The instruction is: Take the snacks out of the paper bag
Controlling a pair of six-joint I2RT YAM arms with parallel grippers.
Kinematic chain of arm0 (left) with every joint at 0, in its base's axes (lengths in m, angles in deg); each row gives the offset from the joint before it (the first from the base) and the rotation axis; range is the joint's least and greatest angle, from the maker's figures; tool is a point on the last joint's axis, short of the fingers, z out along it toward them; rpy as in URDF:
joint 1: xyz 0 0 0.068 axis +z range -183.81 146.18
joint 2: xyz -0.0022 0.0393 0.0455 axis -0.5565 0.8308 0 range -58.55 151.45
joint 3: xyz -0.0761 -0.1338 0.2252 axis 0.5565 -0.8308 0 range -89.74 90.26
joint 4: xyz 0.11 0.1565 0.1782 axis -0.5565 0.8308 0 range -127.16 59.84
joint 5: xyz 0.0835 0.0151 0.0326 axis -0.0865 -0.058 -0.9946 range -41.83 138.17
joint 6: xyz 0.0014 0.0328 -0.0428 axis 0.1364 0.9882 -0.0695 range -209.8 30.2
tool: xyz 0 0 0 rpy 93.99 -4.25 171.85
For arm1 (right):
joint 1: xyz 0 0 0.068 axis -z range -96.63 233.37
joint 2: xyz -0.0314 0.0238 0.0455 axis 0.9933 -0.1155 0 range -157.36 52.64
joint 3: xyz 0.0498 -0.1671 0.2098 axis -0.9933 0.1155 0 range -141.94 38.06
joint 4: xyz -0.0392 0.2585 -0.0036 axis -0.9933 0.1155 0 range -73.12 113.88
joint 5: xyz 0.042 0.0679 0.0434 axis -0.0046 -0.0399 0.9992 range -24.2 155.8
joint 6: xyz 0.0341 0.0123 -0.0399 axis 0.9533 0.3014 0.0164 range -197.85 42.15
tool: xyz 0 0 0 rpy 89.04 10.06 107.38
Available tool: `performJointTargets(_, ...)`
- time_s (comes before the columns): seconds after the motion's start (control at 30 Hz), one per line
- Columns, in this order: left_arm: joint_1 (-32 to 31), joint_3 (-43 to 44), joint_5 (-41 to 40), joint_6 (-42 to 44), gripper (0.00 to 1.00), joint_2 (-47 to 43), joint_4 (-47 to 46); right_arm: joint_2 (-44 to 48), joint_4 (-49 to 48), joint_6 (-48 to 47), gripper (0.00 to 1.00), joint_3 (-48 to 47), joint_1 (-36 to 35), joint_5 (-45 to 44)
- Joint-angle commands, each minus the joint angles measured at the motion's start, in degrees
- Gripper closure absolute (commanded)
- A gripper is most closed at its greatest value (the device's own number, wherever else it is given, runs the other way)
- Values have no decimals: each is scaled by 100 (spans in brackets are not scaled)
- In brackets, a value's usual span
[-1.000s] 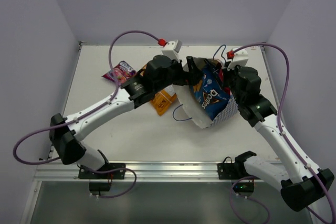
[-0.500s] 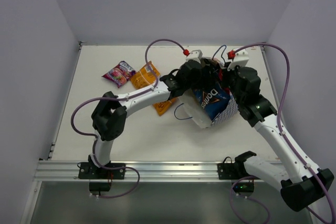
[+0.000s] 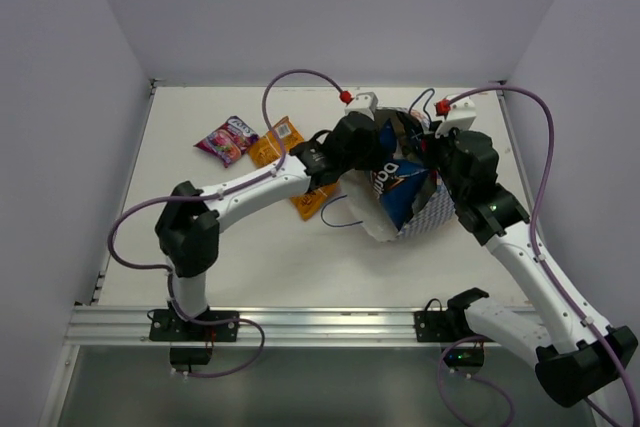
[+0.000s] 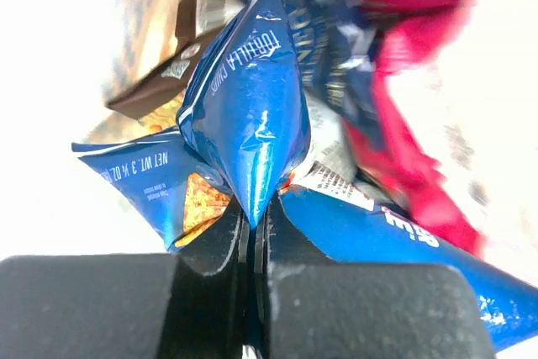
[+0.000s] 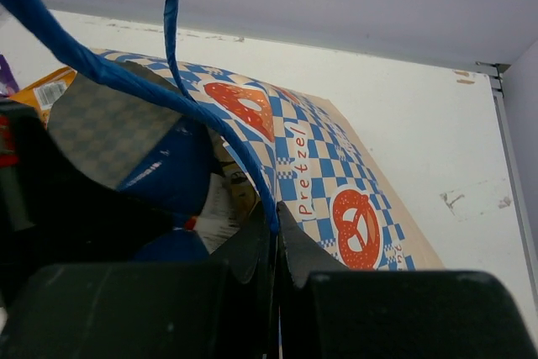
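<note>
The paper bag (image 3: 428, 215), blue-and-white checked with pretzel emblems, lies tilted at the table's right middle with its mouth facing left. My left gripper (image 4: 252, 218) is inside that mouth (image 3: 386, 150), shut on the middle of a blue snack packet (image 4: 248, 115). Around it are a navy packet, a red one (image 4: 408, 132) and a brown-and-white one (image 4: 172, 77). My right gripper (image 5: 275, 226) is shut on the bag's rim (image 5: 336, 174) where the blue cord handle (image 5: 101, 73) joins it, at the far side of the bag (image 3: 436, 147).
A purple-pink packet (image 3: 228, 139) and an orange packet (image 3: 275, 142) lie on the table left of the bag. Another orange packet (image 3: 312, 199) lies partly under my left forearm. A loose blue cord handle (image 3: 340, 219) curls in front of the bag. Walls enclose the table.
My left arm reached right into the bag's mouth and its gripper went from open to shut on the blue packet. The right gripper kept its hold on the bag.
</note>
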State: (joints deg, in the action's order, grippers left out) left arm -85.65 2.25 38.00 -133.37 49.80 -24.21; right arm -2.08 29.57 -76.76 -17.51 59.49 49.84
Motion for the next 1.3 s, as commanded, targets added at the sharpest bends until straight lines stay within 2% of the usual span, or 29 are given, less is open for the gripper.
performJointTargets(0.0, -20, 101, -151, 488, 100, -1192, 267, 75, 23, -29, 100, 29, 6, -196)
performJointTargets(0.23, 199, -285, -1073, 1096, 100, -2896, 2087, 67, 23, -64, 100, -24, 6, -311)
performJointTargets(0.33, 804, -898, -1443, 1202, 100, -3590, 2773, 93, 93, -64, 100, -85, 6, -276)
performJointTargets(0.37, 1381, -1119, -1339, 1332, 100, -3767, 2861, 93, 120, -64, 100, -120, 6, -275)
performJointTargets(0.5, 2702, -2148, -1347, 1816, 100, -4313, 2959, 128, 137, -64, 100, -164, 15, -223)
performJointTargets(0.6, 3547, -2781, -1470, 2212, 100, -4323, 2636, 155, 137, -64, 100, -173, 6, -170)
performJointTargets(0.7, 4346, -3344, -1154, 2485, 100, -3781, 2065, 155, 137, -64, 100, -182, 6, -117)
performJointTargets(0.77, 4680, -3355, -804, 2381, 100, -3411, 1931, 137, 137, -64, 100, -182, 6, -117)
performJointTargets(0.87, 4787, -3240, -715, 2152, 100, -2743, 1501, 128, 94, -64, 100, -130, 15, -82)
performJointTargets(0.9, 4805, -3135, -627, 2090, 97, -2384, 1430, 119, 102, -64, 100, -129, 6, -82)
performJointTargets(1.0, 4814, -2749, -144, 1914, 73, -2012, 1412, 75, 85, -64, 100, -112, 6, -30)
performJointTargets(1.03, 4806, -2704, 40, 1853, 58, -1977, 1386, 75, 85, -64, 100, -121, 6, -21)
performJointTargets(1.1, 4797, -2651, 550, 1677, 37, -2090, 1272, 84, 85, -64, 100, -129, 6, 41)
performJointTargets(1.13, 4736, -2625, 682, 1607, 14, -2325, 1237, 93, 67, -56, 100, -129, 6, 58)
performJointTargets(1.23, 4368, -2598, 973, 1238, 2, -3003, 1087, 102, 49, -64, 99, -156, 15, 120)
performJointTargets(1.27, 4235, -2615, 1113, 985, 1, -3205, 878, 93, 58, -64, 99, -173, 6, 120)
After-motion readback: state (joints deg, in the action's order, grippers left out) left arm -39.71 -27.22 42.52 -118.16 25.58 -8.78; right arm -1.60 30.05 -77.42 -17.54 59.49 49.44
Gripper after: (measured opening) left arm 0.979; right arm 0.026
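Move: The blue chip bag, already pinched in the left fingers, is bound for bare table about 42 cm to that hand's left, 5 cm back and 20 cm below. The orange bag lies some 20 cm left of the hand, barely farther out; the red-purple bag is 38 cm left and 8 cm ahead. The paper bag's middle is about 7 cm right, 3 cm back and 12 cm below. From the right hand, the bare spot lies some 50 cm left, 3 cm back and 30 cm below. The blue chip bag is drawn up out of the paper bag by the left hand, which rises some 16 cm, swings about 45 cm left in an arc over the orange bag while turning counter-clockwise, then sinks steeply to the bare table, opens wide to let go and backs off up and to the right. The right hand stays still, keeping its shut grip on the paper bag's rim and handle. ##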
